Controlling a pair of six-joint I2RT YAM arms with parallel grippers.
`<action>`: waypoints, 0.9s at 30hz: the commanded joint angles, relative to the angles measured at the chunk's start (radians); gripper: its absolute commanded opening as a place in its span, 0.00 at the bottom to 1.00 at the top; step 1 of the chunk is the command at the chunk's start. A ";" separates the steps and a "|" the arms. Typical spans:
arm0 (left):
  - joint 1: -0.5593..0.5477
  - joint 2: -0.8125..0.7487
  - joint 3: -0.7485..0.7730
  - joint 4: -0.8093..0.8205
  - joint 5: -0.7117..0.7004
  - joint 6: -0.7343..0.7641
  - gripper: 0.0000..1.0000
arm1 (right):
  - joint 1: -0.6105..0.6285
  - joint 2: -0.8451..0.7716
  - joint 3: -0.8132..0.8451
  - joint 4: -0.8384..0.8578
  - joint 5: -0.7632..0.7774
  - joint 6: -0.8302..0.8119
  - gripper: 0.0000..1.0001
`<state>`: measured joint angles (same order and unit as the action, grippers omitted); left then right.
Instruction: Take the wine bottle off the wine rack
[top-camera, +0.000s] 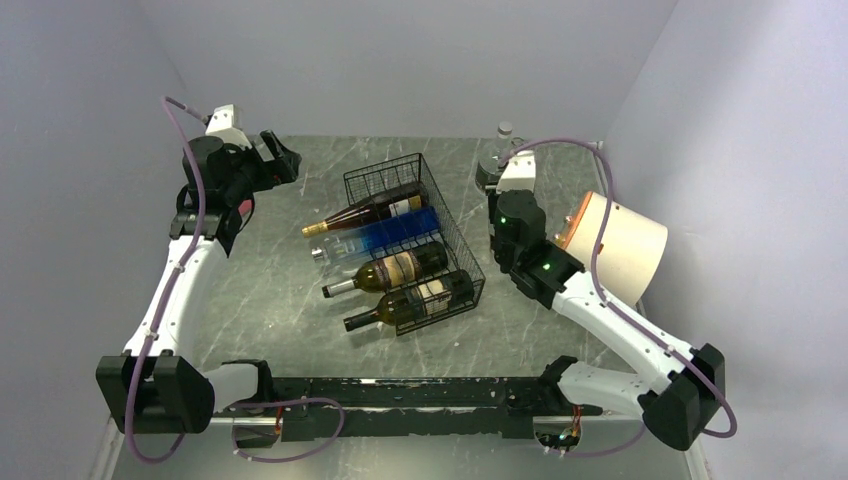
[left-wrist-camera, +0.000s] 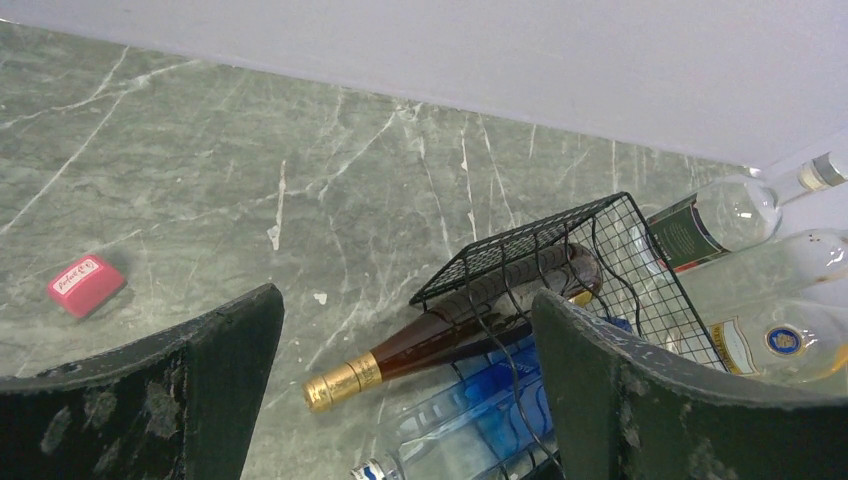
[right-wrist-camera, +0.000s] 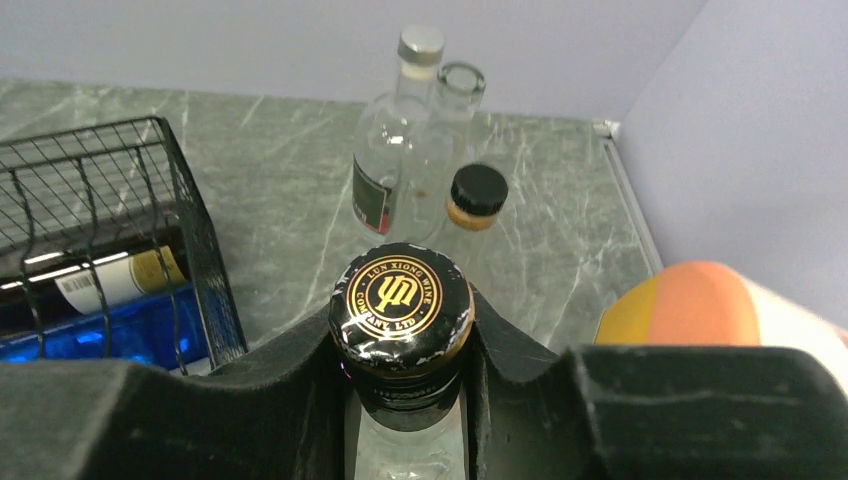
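The black wire wine rack (top-camera: 400, 172) (left-wrist-camera: 540, 245) (right-wrist-camera: 190, 220) sits mid-table with several bottles lying in it. Among them are a brown bottle with a gold cap (top-camera: 365, 212) (left-wrist-camera: 440, 335), a blue-tinted clear one (top-camera: 385, 238) and two dark ones (top-camera: 395, 270). My right gripper (top-camera: 490, 180) (right-wrist-camera: 402, 335) is just right of the rack. It is shut on the neck of a wine bottle with a black and gold cap (right-wrist-camera: 402, 300); the bottle's body is hidden. My left gripper (top-camera: 283, 160) (left-wrist-camera: 410, 400) hangs open and empty at the back left, facing the rack.
Three bottles (right-wrist-camera: 400, 150) (top-camera: 503, 135) stand at the back right corner. A white and orange cylinder (top-camera: 615, 245) (right-wrist-camera: 690, 305) lies to the right of my right arm. A small pink block (left-wrist-camera: 85, 283) rests on the table left of the rack.
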<state>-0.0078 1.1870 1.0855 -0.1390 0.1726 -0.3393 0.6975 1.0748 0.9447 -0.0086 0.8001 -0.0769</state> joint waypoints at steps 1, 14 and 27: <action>0.008 0.003 0.025 0.022 0.023 -0.010 0.97 | -0.024 0.013 -0.043 0.184 0.060 0.087 0.00; 0.008 0.003 0.025 0.027 0.038 -0.012 0.97 | -0.125 0.015 -0.192 0.343 0.026 0.193 0.00; 0.008 0.008 0.025 0.026 0.041 -0.014 0.96 | -0.139 0.009 -0.241 0.351 0.046 0.192 0.07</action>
<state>-0.0078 1.1954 1.0855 -0.1387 0.1852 -0.3416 0.5652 1.1210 0.6971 0.2577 0.8131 0.1188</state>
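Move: The right gripper already holds the wine bottle by its neck. The free spot on the table for its foot is about 33 cm below that hand, some 2 cm ahead and 4 cm right. The black-capped bottle stands 10 cm ahead and 4 cm right, the green-label bottle 19 cm straight ahead, and the rack's middle 14 cm left and 5 cm ahead. From the left hand, that spot is about 46 cm right and 4 cm back. Lower the right gripper about 7 cm, keeping the bottle's neck pinched, and bring the bottle down to the table just short of the black-capped bottle. As the descent runs out, ease some 3.5 cm right, away from the rack, and a little forward, rolling the hand's left side up and swinging clockwise, each about 10 degrees. Stop there with the fingers still closed. ##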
